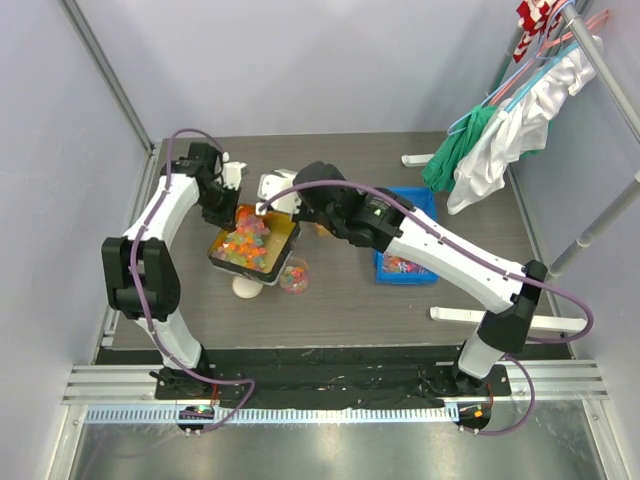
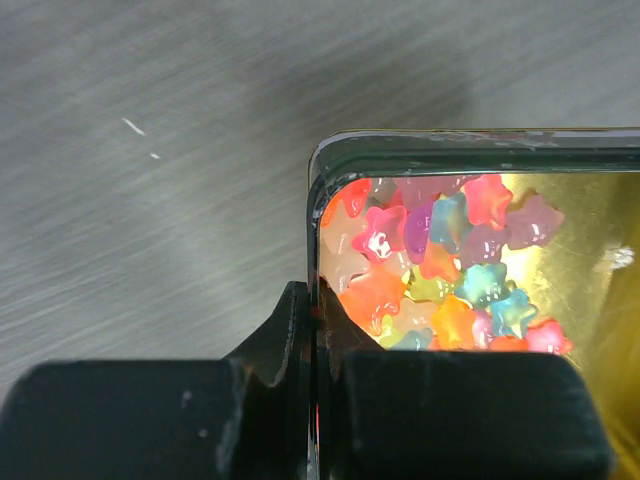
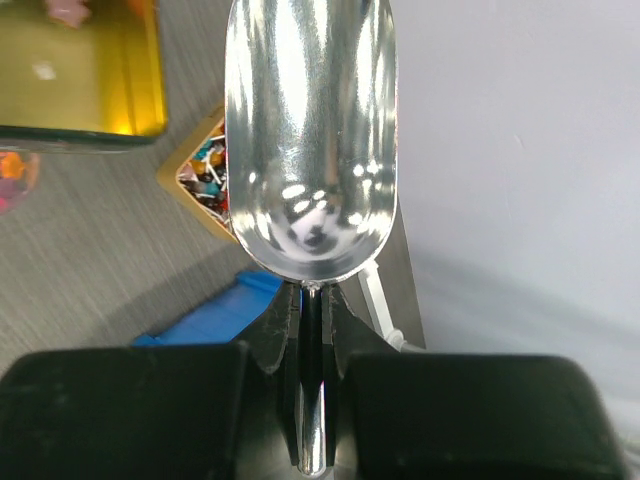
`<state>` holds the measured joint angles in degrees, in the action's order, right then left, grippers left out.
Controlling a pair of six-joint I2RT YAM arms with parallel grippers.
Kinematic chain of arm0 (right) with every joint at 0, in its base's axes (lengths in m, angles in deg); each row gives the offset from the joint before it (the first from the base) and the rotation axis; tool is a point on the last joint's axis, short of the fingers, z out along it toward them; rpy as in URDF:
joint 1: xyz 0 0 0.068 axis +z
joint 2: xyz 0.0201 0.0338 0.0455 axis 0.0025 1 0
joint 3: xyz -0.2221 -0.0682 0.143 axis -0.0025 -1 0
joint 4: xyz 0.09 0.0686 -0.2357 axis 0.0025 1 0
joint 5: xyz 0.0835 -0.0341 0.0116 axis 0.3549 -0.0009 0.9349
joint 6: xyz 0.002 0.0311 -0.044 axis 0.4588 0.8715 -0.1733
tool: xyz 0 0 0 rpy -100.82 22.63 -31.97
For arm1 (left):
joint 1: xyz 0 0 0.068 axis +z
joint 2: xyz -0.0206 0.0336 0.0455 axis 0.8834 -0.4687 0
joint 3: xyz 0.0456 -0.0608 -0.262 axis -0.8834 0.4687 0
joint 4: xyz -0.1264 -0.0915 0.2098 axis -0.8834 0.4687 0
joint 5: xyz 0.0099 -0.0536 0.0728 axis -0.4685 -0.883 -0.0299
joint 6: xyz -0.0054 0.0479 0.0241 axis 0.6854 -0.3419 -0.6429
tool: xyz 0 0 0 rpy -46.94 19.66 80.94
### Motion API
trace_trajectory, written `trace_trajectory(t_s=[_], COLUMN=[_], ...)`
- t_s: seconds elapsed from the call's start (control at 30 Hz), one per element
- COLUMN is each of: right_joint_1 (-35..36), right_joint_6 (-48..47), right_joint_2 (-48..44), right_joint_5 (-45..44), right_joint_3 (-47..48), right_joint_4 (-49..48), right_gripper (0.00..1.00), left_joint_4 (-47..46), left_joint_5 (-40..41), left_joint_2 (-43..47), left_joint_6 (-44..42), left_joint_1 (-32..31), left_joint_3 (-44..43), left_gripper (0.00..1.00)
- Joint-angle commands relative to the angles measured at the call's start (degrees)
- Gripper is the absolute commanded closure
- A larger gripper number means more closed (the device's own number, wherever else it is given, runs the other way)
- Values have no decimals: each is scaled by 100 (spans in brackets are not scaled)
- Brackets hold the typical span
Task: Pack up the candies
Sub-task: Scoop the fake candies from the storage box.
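Star-shaped gummy candies (image 2: pixel 440 265) in orange, pink, blue and yellow lie heaped in a dark tray with a gold inside (image 2: pixel 470 152). My left gripper (image 2: pixel 315 300) is shut on that tray's side wall, at its back left (image 1: pixel 228 205). The tray (image 1: pixel 285 232) is held tilted above the table. My right gripper (image 3: pixel 313 320) is shut on the handle of a shiny metal scoop (image 3: pixel 310 140), whose bowl is empty. It hovers just right of the tray's far corner (image 1: pixel 292 203). More wrapped candies (image 3: pixel 210 175) fill a small orange box.
A small clear cup (image 1: pixel 294 277) holding candies and a white lid (image 1: pixel 247 288) stand in front of the tray. A blue bin (image 1: pixel 425 205) with wrapped sweets sits to the right. A clothes rack with garments (image 1: pixel 480 140) stands at the back right, its white feet (image 1: pixel 455 315) on the table.
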<state>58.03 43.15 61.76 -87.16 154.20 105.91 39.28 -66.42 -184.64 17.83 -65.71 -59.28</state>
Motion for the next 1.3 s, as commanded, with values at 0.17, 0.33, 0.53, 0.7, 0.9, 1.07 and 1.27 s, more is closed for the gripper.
trace_trajectory(t_s=[0.17, 0.33, 0.53, 0.7, 0.9, 1.07, 1.27], right_joint_1=[548, 583, 601, 575, 557, 557, 601], right_joint_6=[-335, -485, -686, -880, -1108, -1328, -1504], right_joint_2=[571, 800, 1266, 1696, 2171, 2584, 2874], right_joint_5=[-42, -102, -524, -876, -1183, -1447, -1553], right_joint_3=[190, 94, 102, 277, 804, 1060, 1131], right_joint_4=[454, 534, 534, 473, 464, 367, 270], right_gripper=[99, 99, 99, 99, 99, 99, 99], left_joint_4=[-1113, -1359, -1526, -1605, -1693, -1764, -1816], left_joint_5=[1196, 1442, 1241, 1021, 775, 687, 581], left_joint_2=[665, 833, 956, 1052, 1228, 1360, 1483], left_joint_6=[439, 466, 545, 580, 615, 624, 659], left_joint_1=[-434, -557, -592, -609, -609, -609, -609], left_joint_3=[260, 436, 595, 709, 823, 911, 999], left_gripper=[100, 100, 100, 100, 100, 100, 100])
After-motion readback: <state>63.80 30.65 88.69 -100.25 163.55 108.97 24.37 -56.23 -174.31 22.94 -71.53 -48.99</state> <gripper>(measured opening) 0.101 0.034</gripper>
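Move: Out to the right hand's left, about 11 cm over, some 3 cm back and roughly 22 cm below, is the tray of star candies that its scoop is going for. The glass jar stands 7 cm to the right of the tray and 6 cm nearer the base. The lollipop box lies about 6 cm ahead of the right hand, 2 cm to its right and 28 cm below. For the left hand, already pinching the rim, the tray's middle is 5 cm back, 4 cm right and 3 cm down. Swinging left and then mostly sinking, about 13 cm in all, the right hand brings the still-gripped scoop down into the tray, rolling its left side some 30 degrees lower; then it slides on forward and left to work the tip in at the candies. The left hand keeps its pinch on the rim, shifts about 2 cm forward and up, partly drawing back, and tips its fingers forward some 15 degrees. ##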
